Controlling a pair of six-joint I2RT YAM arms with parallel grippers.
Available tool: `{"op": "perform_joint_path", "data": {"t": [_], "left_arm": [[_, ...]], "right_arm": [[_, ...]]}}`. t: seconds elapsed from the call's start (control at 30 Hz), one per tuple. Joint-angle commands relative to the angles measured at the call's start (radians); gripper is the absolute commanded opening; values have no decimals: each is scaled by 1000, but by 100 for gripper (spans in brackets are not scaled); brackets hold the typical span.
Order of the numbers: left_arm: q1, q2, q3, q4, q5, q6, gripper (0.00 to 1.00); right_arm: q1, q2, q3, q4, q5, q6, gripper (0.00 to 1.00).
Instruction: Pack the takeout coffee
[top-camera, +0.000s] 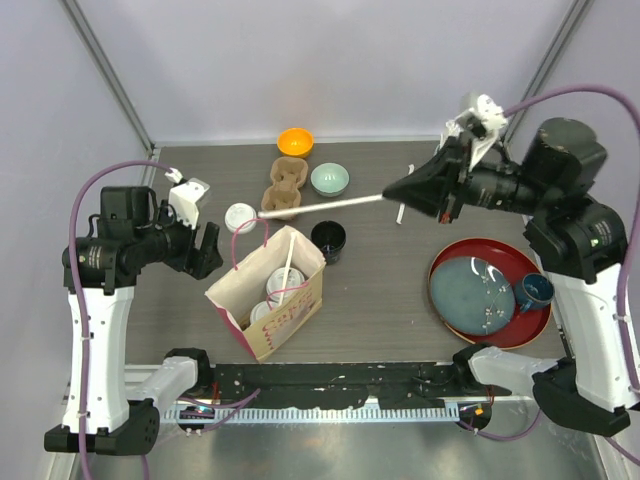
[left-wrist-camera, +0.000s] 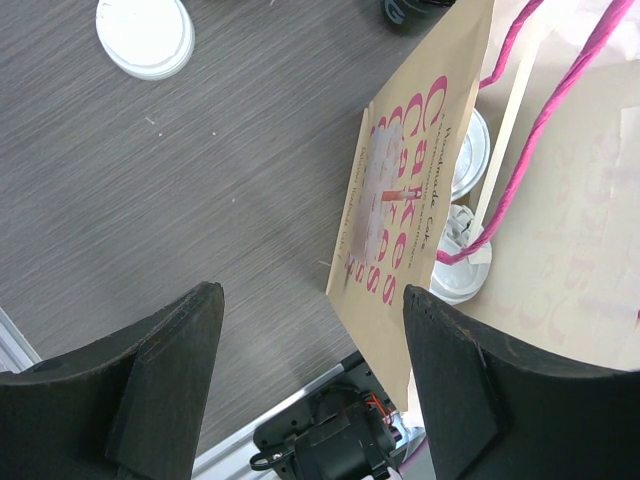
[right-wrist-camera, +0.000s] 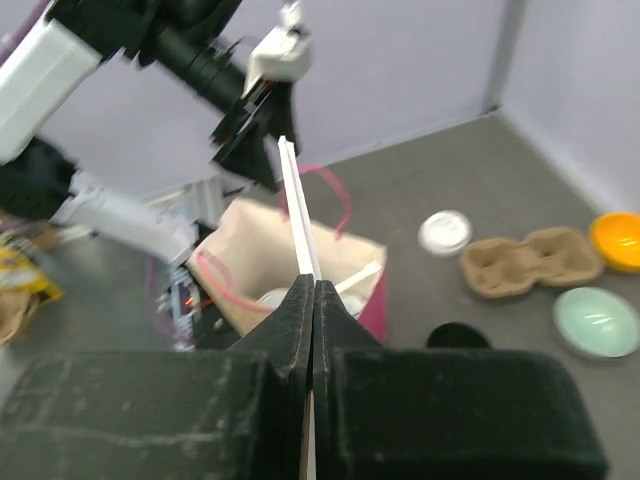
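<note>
Takeout coffee cups with white lids (top-camera: 279, 282) stand inside the open paper bag (top-camera: 305, 300); their lids (left-wrist-camera: 462, 272) also show in the left wrist view, behind the bag's printed wall (left-wrist-camera: 400, 200). One black cup (top-camera: 328, 240) stands lidless on the table right of the bag, and a loose white lid (top-camera: 240, 216) lies behind the bag. My right gripper (top-camera: 390, 193) is shut on a long white straw (top-camera: 320, 203) that reaches left toward the bag; its jaws (right-wrist-camera: 313, 285) pinch the straw (right-wrist-camera: 298, 215). My left gripper (top-camera: 207, 250) hangs open and empty left of the bag (left-wrist-camera: 312, 380).
A cardboard cup carrier (top-camera: 283, 188), an orange bowl (top-camera: 295, 142) and a pale green bowl (top-camera: 329, 179) sit at the back. On the right, a red tray (top-camera: 440, 300) bears a blue plate and a dark blue mug (top-camera: 533, 290). Another straw (top-camera: 291, 262) leans in the bag.
</note>
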Motion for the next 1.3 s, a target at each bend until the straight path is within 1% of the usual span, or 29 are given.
{"op": "perform_joint_path", "data": {"t": [0.0,0.03,0.07,0.17,0.2,0.27,0.3,0.37,0.4,0.43,0.5,0.63,0.67,0.7,0.73,0.77,0.8,0.83,0.93,0.97,1.03,1.07,1.1,1.13,1.17,1.2,1.23,1.27], "left_arm": [[5,-15,23,3,-6,-16,76],[5,-14,23,1,-6,-18,76],[5,-14,23,1,-9,-18,76],[5,-15,20,1,-9,-18,76],[5,-15,18,1,-11,-18,76],[7,-15,15,1,-14,-18,76],[7,-17,15,1,-15,-16,76],[7,-18,12,1,-15,-16,76],[7,-20,11,3,-17,-16,76],[7,-23,11,3,-20,-16,76],[7,-24,8,1,-21,-13,76],[7,-26,2,3,-27,-10,76],[7,-24,2,3,-28,-10,76],[7,-24,2,5,-26,-9,76],[5,-23,2,5,-27,-10,76],[7,-21,0,6,-28,-12,76],[7,-21,0,9,-28,-12,76],[7,-20,-1,12,-26,-15,76],[7,-17,-8,20,-27,-21,76],[7,-17,-8,23,-34,-27,76],[7,-17,-14,35,-43,-36,76],[7,-17,-18,43,-64,-50,76],[7,-18,-29,55,-80,-61,76],[7,-20,-37,90,-104,-73,76],[8,-18,-46,112,-153,-97,76],[8,-20,-69,138,-182,-110,76],[8,-15,-81,185,-205,-119,77],[8,-12,-95,213,-227,-131,77]], "right_arm": [[86,35,-47,-152,-135,-66,1],[100,47,-37,-222,-118,-99,1],[144,78,-28,-258,-100,-122,1],[232,142,18,-374,52,-185,1],[296,193,57,-397,121,-211,1],[344,257,116,-456,179,-225,1],[379,326,186,-471,219,-226,1],[404,389,264,-523,242,-238,1],[412,424,335,-538,253,-243,1],[427,478,366,-571,278,-251,1],[441,529,429,-600,293,-261,1],[478,587,437,-623,336,-272,1],[491,599,440,-621,374,-271,6],[496,603,447,-618,390,-269,26],[496,606,455,-606,393,-268,37],[498,609,467,-597,394,-255,70],[496,603,489,-580,400,-239,83],[498,597,495,-531,410,-223,87],[498,546,486,-389,521,-145,88],[498,517,467,-325,576,-119,88],[498,477,412,-269,643,-107,88],[495,434,386,-226,734,-99,88],[492,414,359,-206,784,-96,89],[484,393,286,-189,848,-96,89],[466,342,239,-154,958,-94,90],[446,319,190,-134,997,-84,90],[420,289,85,-112,1023,-76,90],[388,259,28,-62,1031,-65,91]]}}
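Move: The white straw held in the shut right fingers is bound for the open paper bag, whose middle is about 20 cm to that hand's left, level with it fore and aft, and some 40 cm below. The black cup stands about 14 cm ahead, 8 cm left and 47 cm down; the stacked lids lie roughly 23 cm ahead, 30 cm left and 50 cm down. From the left hand the bag is about 10 cm to the right and 19 cm below. The straw, still pinched at one end, is carried down some 17 cm and left about 13 cm to the bag by the right hand, which tips its fingers down by nearly 40 degrees and swings slightly counter-clockwise; the fingers then open wide and let go. Empty, the hand backs off up and forward, easing right and turning clockwise. ##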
